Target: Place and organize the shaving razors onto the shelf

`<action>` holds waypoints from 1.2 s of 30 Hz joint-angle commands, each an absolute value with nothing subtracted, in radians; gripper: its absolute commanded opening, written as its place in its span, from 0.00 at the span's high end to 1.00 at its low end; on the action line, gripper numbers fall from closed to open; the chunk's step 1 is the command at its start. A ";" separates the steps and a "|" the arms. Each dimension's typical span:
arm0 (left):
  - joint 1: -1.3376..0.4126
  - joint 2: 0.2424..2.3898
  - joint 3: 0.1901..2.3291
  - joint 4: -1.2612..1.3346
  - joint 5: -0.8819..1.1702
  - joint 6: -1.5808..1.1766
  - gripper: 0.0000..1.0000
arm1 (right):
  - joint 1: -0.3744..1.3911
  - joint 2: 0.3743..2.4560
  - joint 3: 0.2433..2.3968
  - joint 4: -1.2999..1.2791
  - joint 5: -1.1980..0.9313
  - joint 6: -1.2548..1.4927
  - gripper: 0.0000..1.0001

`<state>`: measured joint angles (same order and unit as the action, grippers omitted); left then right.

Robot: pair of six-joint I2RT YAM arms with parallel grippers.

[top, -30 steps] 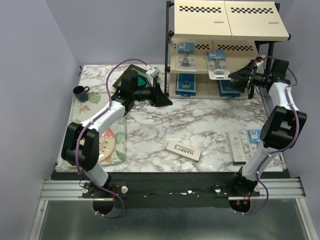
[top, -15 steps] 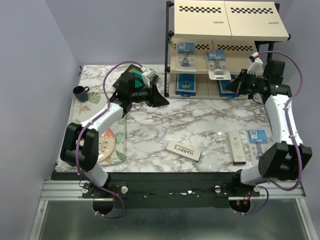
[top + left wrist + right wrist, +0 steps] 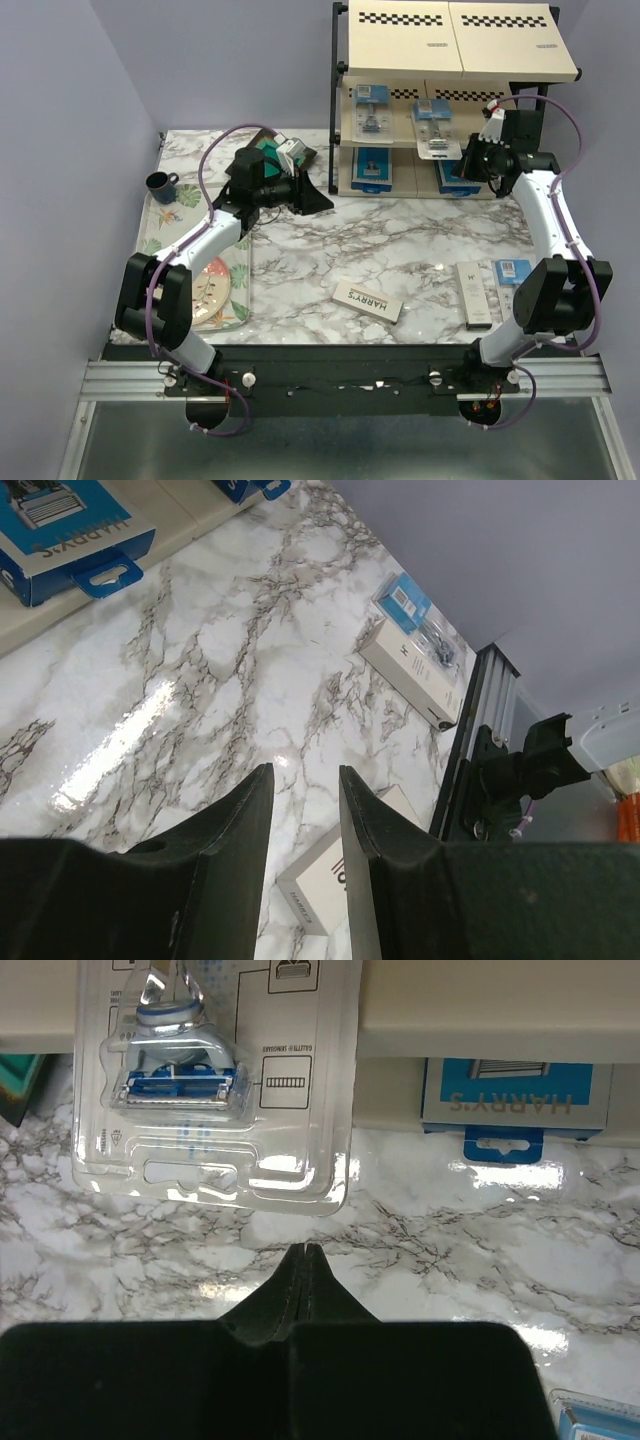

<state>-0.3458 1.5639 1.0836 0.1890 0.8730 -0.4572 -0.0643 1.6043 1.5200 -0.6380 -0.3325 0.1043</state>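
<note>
The shelf (image 3: 400, 142) stands at the back right. Two clear blister packs lie on its middle board, and the right one (image 3: 432, 128) (image 3: 215, 1070) overhangs the front edge. Two dark-blue boxes (image 3: 371, 170) (image 3: 515, 1100) sit on the bottom board. My right gripper (image 3: 468, 165) (image 3: 305, 1250) is shut and empty, just in front of the overhanging pack and not touching it. My left gripper (image 3: 325, 203) (image 3: 303, 770) hovers open and empty over the marble. Two white HARRY'S boxes (image 3: 367, 300) (image 3: 472, 293) and a third blister pack (image 3: 511, 270) lie on the table.
A floral tray (image 3: 165, 225) at the left carries a plate (image 3: 212, 290) and a dark mug (image 3: 160, 183). A dark square frame with a green centre (image 3: 280, 152) lies behind my left wrist. The shelf's black posts (image 3: 338, 100) rise at its corners.
My right gripper has gone from open to shut and moved down a little near the overhanging blister pack. The left arm shifted only slightly.
</note>
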 commanded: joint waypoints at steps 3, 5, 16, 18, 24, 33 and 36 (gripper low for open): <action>-0.330 1.526 1.054 0.216 0.850 -0.451 0.59 | -0.043 1.623 1.565 -0.600 -0.284 0.138 0.99; -0.330 1.528 1.051 0.216 0.848 -0.451 0.59 | -0.041 1.631 1.562 -0.585 -0.279 0.158 0.99; -0.328 1.545 1.055 0.204 0.848 -0.453 0.59 | -0.040 1.689 1.571 -0.517 -0.259 0.305 0.99; -0.328 1.545 1.058 0.199 0.848 -0.451 0.59 | -0.040 1.700 1.588 -0.511 -0.262 0.324 0.99; -0.328 1.552 1.075 0.173 0.850 -0.439 0.59 | -0.038 1.727 1.608 -0.506 -0.322 0.363 0.99; -0.328 1.548 1.075 0.163 0.847 -0.426 0.59 | -0.003 1.697 1.572 -0.476 -0.370 0.403 0.99; -0.328 1.546 1.077 0.163 0.847 -0.423 0.59 | -0.002 1.698 1.571 -0.468 -0.364 0.417 0.99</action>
<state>-0.3332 1.5558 1.0569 0.1749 0.8639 -0.4450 -0.0143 1.7168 1.5715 -0.5072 -0.3431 0.3809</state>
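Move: The razor pack on the right half of the middle shelf has its middle about 9 cm ahead of the right hand and 6 cm to its left, roughly level with it. The left razor pack lies some 12 cm ahead and 18 cm left at that height; the lower blue box is about 5 cm ahead, 2 cm right and 13 cm below. From the left hand, the right pack is about 16 cm ahead and 21 cm right. The right hand's still-shut fingertips push forward about 4 cm against the right pack's near edge, then left 3 cm. ##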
